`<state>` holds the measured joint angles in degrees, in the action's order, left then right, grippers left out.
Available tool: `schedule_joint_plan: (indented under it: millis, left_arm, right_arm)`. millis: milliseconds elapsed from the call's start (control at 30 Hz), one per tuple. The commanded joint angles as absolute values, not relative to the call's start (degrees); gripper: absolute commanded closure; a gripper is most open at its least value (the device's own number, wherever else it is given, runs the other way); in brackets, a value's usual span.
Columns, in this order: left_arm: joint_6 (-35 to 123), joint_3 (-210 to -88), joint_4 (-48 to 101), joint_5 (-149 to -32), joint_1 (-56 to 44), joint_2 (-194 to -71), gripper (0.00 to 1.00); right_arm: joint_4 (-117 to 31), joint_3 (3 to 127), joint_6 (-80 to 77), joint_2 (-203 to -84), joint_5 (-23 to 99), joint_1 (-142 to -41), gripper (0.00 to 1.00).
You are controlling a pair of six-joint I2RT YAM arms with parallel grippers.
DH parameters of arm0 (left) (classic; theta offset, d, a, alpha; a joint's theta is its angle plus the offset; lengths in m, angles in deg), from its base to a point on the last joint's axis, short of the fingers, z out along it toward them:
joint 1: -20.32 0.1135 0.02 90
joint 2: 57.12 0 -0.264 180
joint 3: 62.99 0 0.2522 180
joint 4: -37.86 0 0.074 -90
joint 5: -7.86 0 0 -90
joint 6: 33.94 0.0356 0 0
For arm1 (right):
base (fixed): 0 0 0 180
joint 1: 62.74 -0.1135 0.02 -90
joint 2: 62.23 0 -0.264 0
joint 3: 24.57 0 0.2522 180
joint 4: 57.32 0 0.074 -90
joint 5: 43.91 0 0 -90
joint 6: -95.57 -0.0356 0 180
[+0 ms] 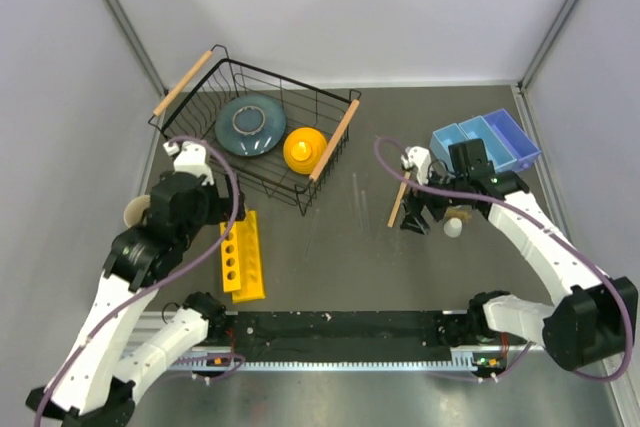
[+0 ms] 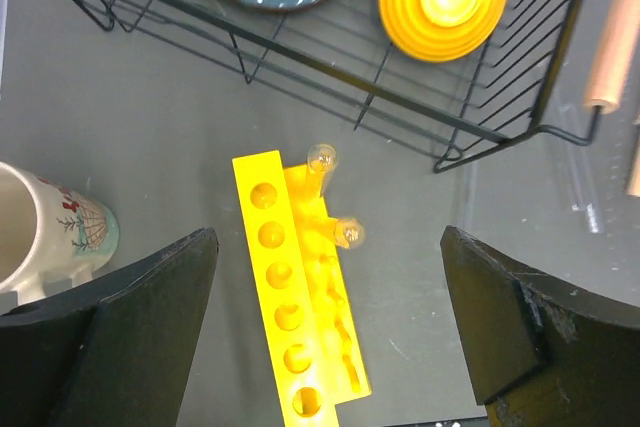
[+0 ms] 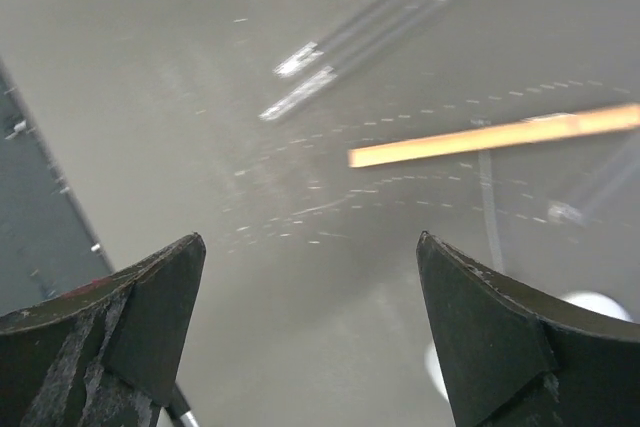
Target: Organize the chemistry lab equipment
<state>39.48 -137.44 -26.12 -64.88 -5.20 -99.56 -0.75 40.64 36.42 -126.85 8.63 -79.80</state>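
Observation:
A yellow test tube rack (image 1: 243, 257) (image 2: 290, 317) lies near the left arm. The rounded ends of two glass tubes (image 2: 322, 157) stick out of its side. My left gripper (image 2: 330, 317) hovers above the rack, open and empty. A thin wooden stick (image 1: 398, 205) (image 3: 490, 137) lies right of centre, with clear glass tubes (image 1: 357, 195) (image 3: 298, 60) on the table beside it. A small white round piece (image 1: 453, 228) (image 3: 590, 307) sits close to my right gripper (image 1: 420, 219) (image 3: 310, 337). That gripper is open over bare table, just short of the stick.
The black wire basket (image 1: 300, 97) at the back left holds a blue-grey plate (image 1: 250, 125) and a yellow dome (image 1: 305, 147). Blue bins (image 1: 485, 142) stand at the back right. A white mug (image 2: 50, 232) stands left of the rack.

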Motion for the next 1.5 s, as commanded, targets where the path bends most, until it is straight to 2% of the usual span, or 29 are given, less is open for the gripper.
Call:
schedule_joint_plan:
  millis: [0, 100, 267, 667, 1067, 1400, 1467]
  left_arm:
    - [38.22, -138.45, -25.39, -68.76, -4.99, -94.40, 0.01]
    - [36.73, -136.52, -23.89, -71.84, -4.99, -91.85, 0.01]
    - [34.09, -134.06, -23.54, -74.49, -4.99, -88.25, 0.01]
    - [33.03, -132.82, -23.10, -74.58, -4.99, -83.67, 0.01]
    - [33.38, -134.23, -22.75, -74.67, -4.99, -85.25, 0.01]
    - [32.33, -135.72, -23.01, -76.16, -4.99, -86.30, 0.01]
    - [31.71, -135.90, -22.84, -77.12, -4.99, -86.83, 0.01]
  right_arm:
    - [-3.22, 49.04, 27.56, -134.62, 23.92, -78.48, 0.12]
    - [-3.22, 53.43, 24.12, -141.39, 28.32, -78.04, 0.15]
    - [-3.13, 60.29, 20.25, -151.51, 35.08, -77.86, 0.26]
    - [-3.04, 67.42, 19.02, -166.45, 36.77, -73.56, 0.41]
    - [-3.48, 68.74, 19.28, -172.62, 34.30, -72.59, 0.57]
    - [-4.45, 69.53, 18.23, -173.94, 35.28, -71.36, 0.85]
    - [-5.67, 68.74, 18.23, -171.67, 35.27, -71.09, 0.86]
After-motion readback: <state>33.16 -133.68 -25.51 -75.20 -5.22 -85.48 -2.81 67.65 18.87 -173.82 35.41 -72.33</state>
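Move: The loose glass test tube lies about 22 cm ahead of the right hand, 6 cm to its right and 13 cm below. At the same depth below, the wooden clothespin lies roughly 15 cm straight ahead, and the brush about 11 cm ahead and 13 cm right. The blue box is some 29 cm ahead, 21 cm right and 11 cm below. From the left hand the tube is around 20 cm ahead, 45 cm right and 25 cm lower. Forward first, then mostly down beside the clothespin, the right hand swings about 16 cm out, 7 cm right and 12 cm lower. Its wrist turns clockwise and tips until the fingers point nearly straight down, and they close steadily to pinch the tube's near end. The open, empty left hand draws back some 5 cm and waits. ##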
